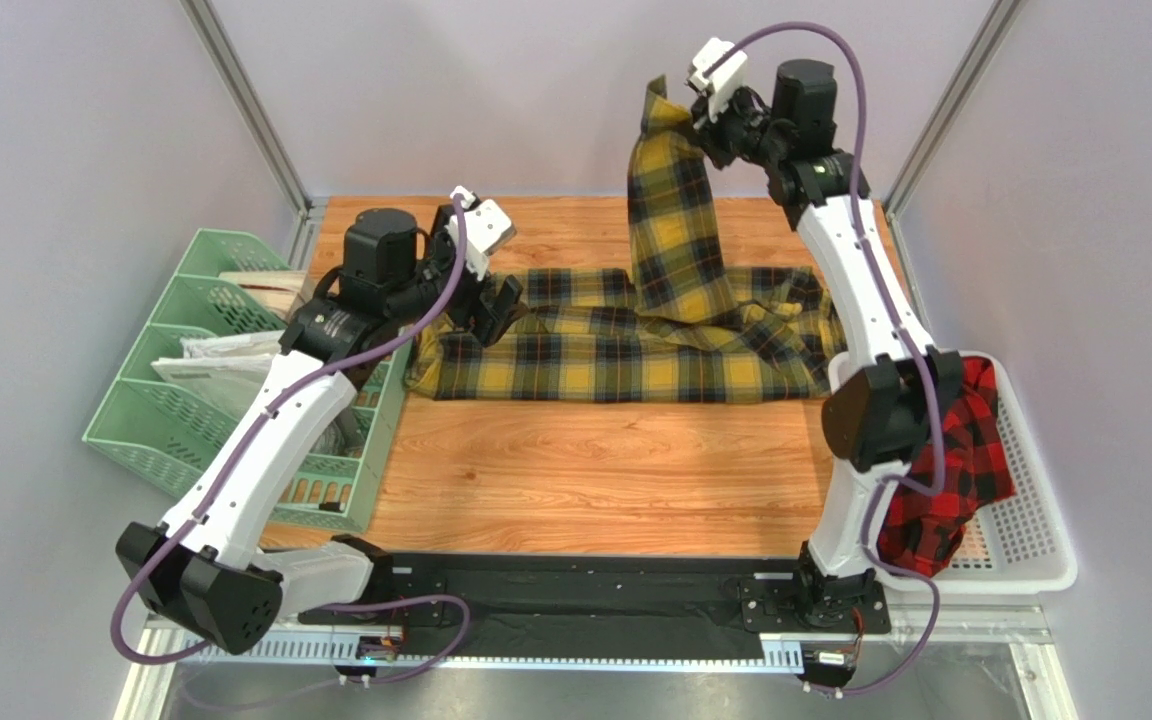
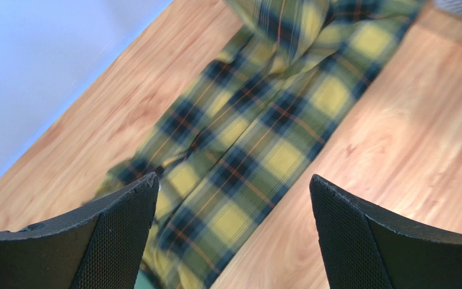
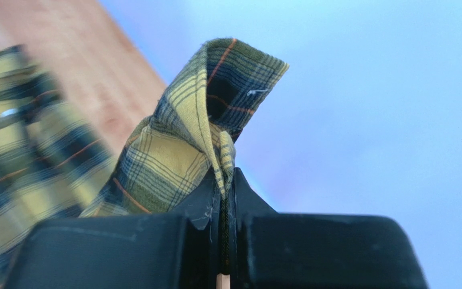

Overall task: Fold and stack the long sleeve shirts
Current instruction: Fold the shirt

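Observation:
The yellow-and-black checked shirt (image 1: pixel 612 357) lies spread across the back of the wooden table (image 1: pixel 597 480). One part of it is pulled up high at the back (image 1: pixel 675 210). My right gripper (image 1: pixel 705 120) is shut on that raised end; in the right wrist view the cloth (image 3: pixel 203 120) sticks out from between the closed jaws (image 3: pixel 226 176). My left gripper (image 1: pixel 500 308) hovers over the shirt's left end, open. In the left wrist view its fingers (image 2: pixel 125 229) stand wide apart above the plaid (image 2: pixel 263 120), holding nothing. The red-and-black checked shirt (image 1: pixel 961 465) lies in the white basket (image 1: pixel 1045 548).
A green slatted rack (image 1: pixel 162 413) with pale cloth in it stands at the table's left edge, close under my left arm. The white basket fills the right side. Grey walls close in the back and both sides.

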`<state>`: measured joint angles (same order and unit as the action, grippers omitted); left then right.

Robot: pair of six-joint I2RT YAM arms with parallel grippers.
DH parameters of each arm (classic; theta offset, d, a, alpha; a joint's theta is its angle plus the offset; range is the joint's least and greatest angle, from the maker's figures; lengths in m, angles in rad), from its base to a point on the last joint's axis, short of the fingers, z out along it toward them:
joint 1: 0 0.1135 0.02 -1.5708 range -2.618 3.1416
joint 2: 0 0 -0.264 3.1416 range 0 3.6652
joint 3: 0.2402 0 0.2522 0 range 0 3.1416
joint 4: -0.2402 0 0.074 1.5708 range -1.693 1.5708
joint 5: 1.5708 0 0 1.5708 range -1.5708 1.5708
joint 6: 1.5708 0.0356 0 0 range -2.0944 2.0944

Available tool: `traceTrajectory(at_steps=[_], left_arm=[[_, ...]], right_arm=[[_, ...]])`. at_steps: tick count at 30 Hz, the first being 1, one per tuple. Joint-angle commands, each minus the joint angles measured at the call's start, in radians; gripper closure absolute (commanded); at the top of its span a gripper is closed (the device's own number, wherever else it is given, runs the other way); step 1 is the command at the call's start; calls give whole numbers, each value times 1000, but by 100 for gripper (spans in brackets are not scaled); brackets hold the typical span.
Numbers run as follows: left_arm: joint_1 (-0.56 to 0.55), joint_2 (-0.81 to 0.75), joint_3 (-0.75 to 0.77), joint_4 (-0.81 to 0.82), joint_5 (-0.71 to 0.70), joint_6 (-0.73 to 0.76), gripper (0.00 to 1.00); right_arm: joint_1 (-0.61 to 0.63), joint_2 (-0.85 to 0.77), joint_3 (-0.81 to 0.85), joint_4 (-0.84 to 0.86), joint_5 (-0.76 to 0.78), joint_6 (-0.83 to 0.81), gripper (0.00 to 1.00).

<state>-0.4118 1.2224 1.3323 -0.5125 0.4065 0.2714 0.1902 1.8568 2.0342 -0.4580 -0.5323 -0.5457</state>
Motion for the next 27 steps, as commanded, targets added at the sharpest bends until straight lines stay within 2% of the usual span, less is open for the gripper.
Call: traceTrajectory(at_steps=[1, 2, 4, 5, 12, 16, 19, 22, 27], left_arm=[[2, -47, -67, 17, -219, -50, 1], [2, -55, -76, 19, -250, -69, 1], [4, -80, -107, 20, -349, -135, 1], [7, -87, -119, 22, -350, -138, 1], [13, -138, -216, 45, -379, -176, 1], [34, -100, -206, 13, -405, -231, 1], [79, -66, -186, -17, -394, -267, 1], [116, -43, -171, -35, -373, -302, 1], [153, -57, -185, -44, -362, -308, 1]], right_arm=[[24, 183, 196, 166, 213, -43, 100], [31, 208, 265, 170, 236, -57, 100], [54, 248, 297, 179, 282, -98, 100], [63, 248, 294, 188, 304, -108, 100], [170, 130, -3, 363, 512, -283, 100], [254, 145, 36, 279, 684, -294, 100], [319, 162, 87, 118, 773, -267, 100], [382, 153, 34, 42, 839, -232, 100], [466, 168, -58, 12, 908, -171, 100]])
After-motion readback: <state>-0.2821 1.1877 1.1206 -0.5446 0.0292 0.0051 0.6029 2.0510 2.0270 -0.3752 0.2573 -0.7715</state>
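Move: The plaid sleeve's cuff is already in the right hand; the folded shirt's left half, where it seems to be taken, lies about 19 cm to the left, 14 cm back towards the base and 35 cm below. The sleeve's root is some 10 cm back, level sideways, equally low. From the open, empty left hand, the shirt's left end is about 9 cm left, 7 cm ahead and 30 cm down; the green organizer stands about 32 cm left, roughly level fore-and-aft, some 26 cm below. The sleeve stays pinched by its cuff as the right hand carries it forward about 9 cm, then swings it back, left and down over the shirt, ending some 10 cm further left and 9 cm lower, the wrist rolling left side down. The left hand, fingers still wide open, moves left and down towards the shirt's left end, turning some 35 degrees counter-clockwise, touching nothing. ##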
